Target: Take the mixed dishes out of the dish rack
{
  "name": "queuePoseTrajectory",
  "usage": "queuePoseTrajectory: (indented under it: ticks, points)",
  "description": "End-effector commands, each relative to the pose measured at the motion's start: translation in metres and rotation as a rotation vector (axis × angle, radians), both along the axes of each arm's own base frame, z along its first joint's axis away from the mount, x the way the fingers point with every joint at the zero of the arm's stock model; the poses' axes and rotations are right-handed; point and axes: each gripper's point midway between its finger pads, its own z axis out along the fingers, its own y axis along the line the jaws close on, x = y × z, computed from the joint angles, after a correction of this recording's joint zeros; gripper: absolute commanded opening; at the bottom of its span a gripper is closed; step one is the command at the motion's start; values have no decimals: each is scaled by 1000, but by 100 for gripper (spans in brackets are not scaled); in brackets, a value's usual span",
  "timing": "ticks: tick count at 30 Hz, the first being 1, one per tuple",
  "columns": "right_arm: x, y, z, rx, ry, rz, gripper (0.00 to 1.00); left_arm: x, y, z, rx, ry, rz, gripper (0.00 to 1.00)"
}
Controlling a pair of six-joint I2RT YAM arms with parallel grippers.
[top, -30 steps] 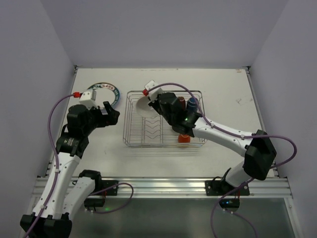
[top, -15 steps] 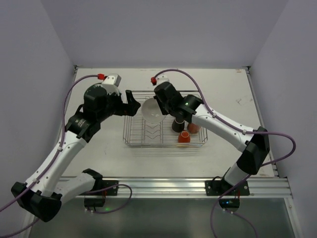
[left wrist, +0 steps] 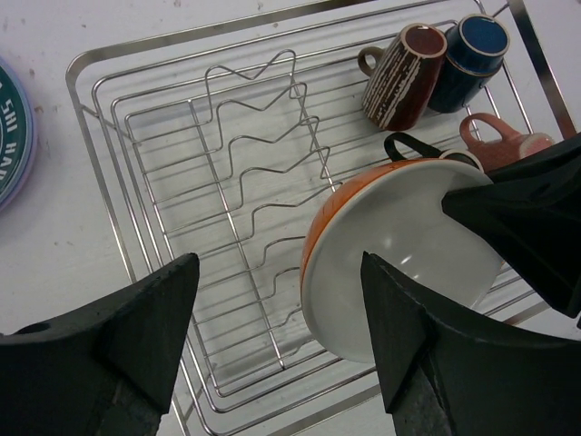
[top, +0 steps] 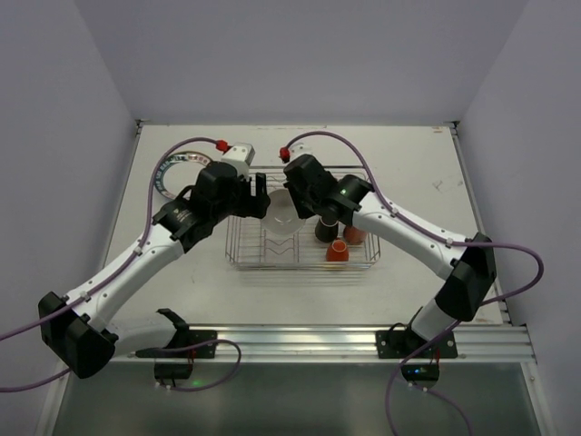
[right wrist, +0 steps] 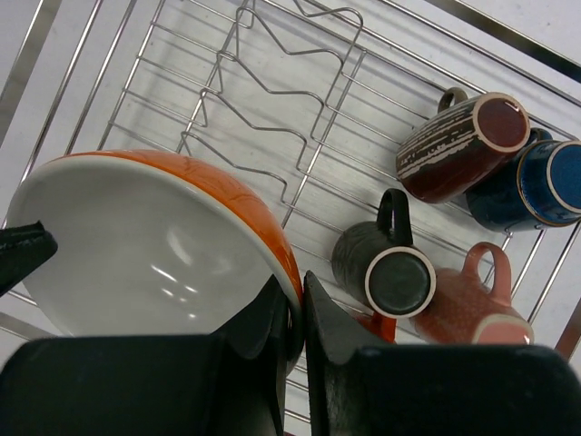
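The orange bowl [right wrist: 154, 245], white inside, hangs tilted over the dish rack [top: 238, 263], with my right gripper [right wrist: 298, 318] shut on its rim. In the top view the bowl [top: 280, 205] sits between both grippers. My left gripper [left wrist: 281, 336] is open, and the bowl [left wrist: 399, 263] lies partly between its fingers without either one touching it. Maroon [left wrist: 404, 64], blue [left wrist: 472, 50] and pink [left wrist: 504, 145] mugs stand at the rack's right end. A black mug [right wrist: 381, 263] stands beside them, and an orange mug [top: 337, 252] stands near the front rim.
A stack of plates [top: 169, 178] lies on the table left of the rack, partly hidden by my left arm and its cable. The zigzag dividers [left wrist: 254, 163] in the rack's left half hold nothing. Walls close in the table on three sides.
My left arm has swung from the plate stack over to the rack and reached the bowl. My right gripper has lowered the bowl and tilted it toward the left gripper.
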Motion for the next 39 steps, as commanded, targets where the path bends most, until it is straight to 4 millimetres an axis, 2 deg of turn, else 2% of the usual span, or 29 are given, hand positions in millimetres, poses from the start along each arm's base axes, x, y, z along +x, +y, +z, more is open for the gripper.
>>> queuePoseTrajectory:
  ticks: [1, 5, 9, 13, 14, 15, 16, 17, 19, 20, 21, 22, 23, 24, 27, 28, 30, 31, 33, 34, 35, 36, 37, 38, 39]
  points:
    - [-5, 7, 36, 143, -51, 11, 0, 7, -6, 10, -12, -72, -7, 75]
    - [-6, 5, 39, 147, -60, 4, 0, 7, -12, 6, -17, -73, -23, 64]
    - [-7, 3, 46, 165, -70, 3, 0, 8, -14, -4, 2, -56, -23, 62]
    - [-10, 6, 51, 195, -68, 10, 0, 8, -15, -5, 1, -63, -21, 33]
    - [-11, 7, 51, 203, -64, 15, 0, 8, -16, -4, -3, -67, -22, 15]
    - [-12, 9, 53, 219, -67, 22, 0, 9, -17, -3, -6, -71, -22, 5]
    - [-12, 9, 54, 227, -70, 24, 0, 9, -18, -3, -9, -73, -23, 0]
    - [-13, 9, 49, 228, -67, 25, 0, 10, -19, -2, -13, -76, -26, 0]
    - [-13, 7, 55, 245, -89, 22, 0, 11, -21, -2, -19, -77, -30, 0]
    - [-14, 5, 52, 245, -86, 20, 4, 11, -21, -2, -24, -75, -24, 0]
    - [-15, 4, 54, 252, -92, 18, 20, 13, -18, -2, -18, -79, -2, 0]
    - [-12, 0, 56, 253, -104, -1, 41, 15, -15, -2, -16, -81, 16, 0]
    - [-12, -5, 52, 245, -106, -16, 96, 14, -11, -1, -15, -79, 39, 0]
    - [-12, -9, 55, 250, -119, -27, 99, 18, -2, -1, -9, -85, 106, 0]
    - [-3, -36, 54, 212, -160, -110, 99, 25, 25, -1, 17, -76, 247, 0]
    - [-3, -46, 63, 225, -183, -130, 99, 32, 40, 1, 11, -71, 303, 0]
    - [-3, -65, 59, 222, -184, -161, 99, 35, 65, 1, -25, -36, 391, 0]
    - [-1, -83, 69, 244, -209, -197, 99, 44, 99, -2, -41, -19, 488, 0]
    - [-3, -100, 62, 245, -210, -229, 99, 44, 130, -4, -106, 5, 584, 0]
    - [1, -114, 63, 251, -221, -262, 99, 45, 163, -8, -121, 9, 687, 0]
    - [-4, -124, 60, 258, -226, -274, 99, 37, 179, -20, -149, 32, 754, 0]
    - [-2, -133, 61, 272, -240, -296, 99, 34, 186, -29, -175, 57, 771, 0]
    - [-2, -138, 60, 268, -245, -299, 99, 31, 213, -40, -195, 79, 853, 0]
    - [-5, -145, 56, 268, -247, -304, 99, 21, 226, -64, -220, 146, 923, 0]
    - [-4, -152, 53, 265, -243, -316, 99, 16, 237, -77, -230, 181, 966, 0]
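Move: The orange bowl hangs between the grippers, its middle some 5 cm right of the left gripper, 3 cm nearer the base and a shade lower. The plate stack, where it is headed, is about 26 cm left of that gripper, 20 cm farther out and 20 cm down. From the right gripper, which still pinches the bowl, the bowl's middle is about 5 cm left and 3 cm back; the dark mug is 6 cm right, 2 cm back and 15 cm down. Ease the left gripper about 2 cm right and slightly down so its open fingers straddle the bowl's left rim, then shut them on it while the right gripper holds on. Once pinched, open the right fingers and draw them off rightward about 14 cm and up a little; swing the left gripper some 23 cm left towards the plate stack, somewhat forward and down, turning counter-clockwise about 50 degrees. ##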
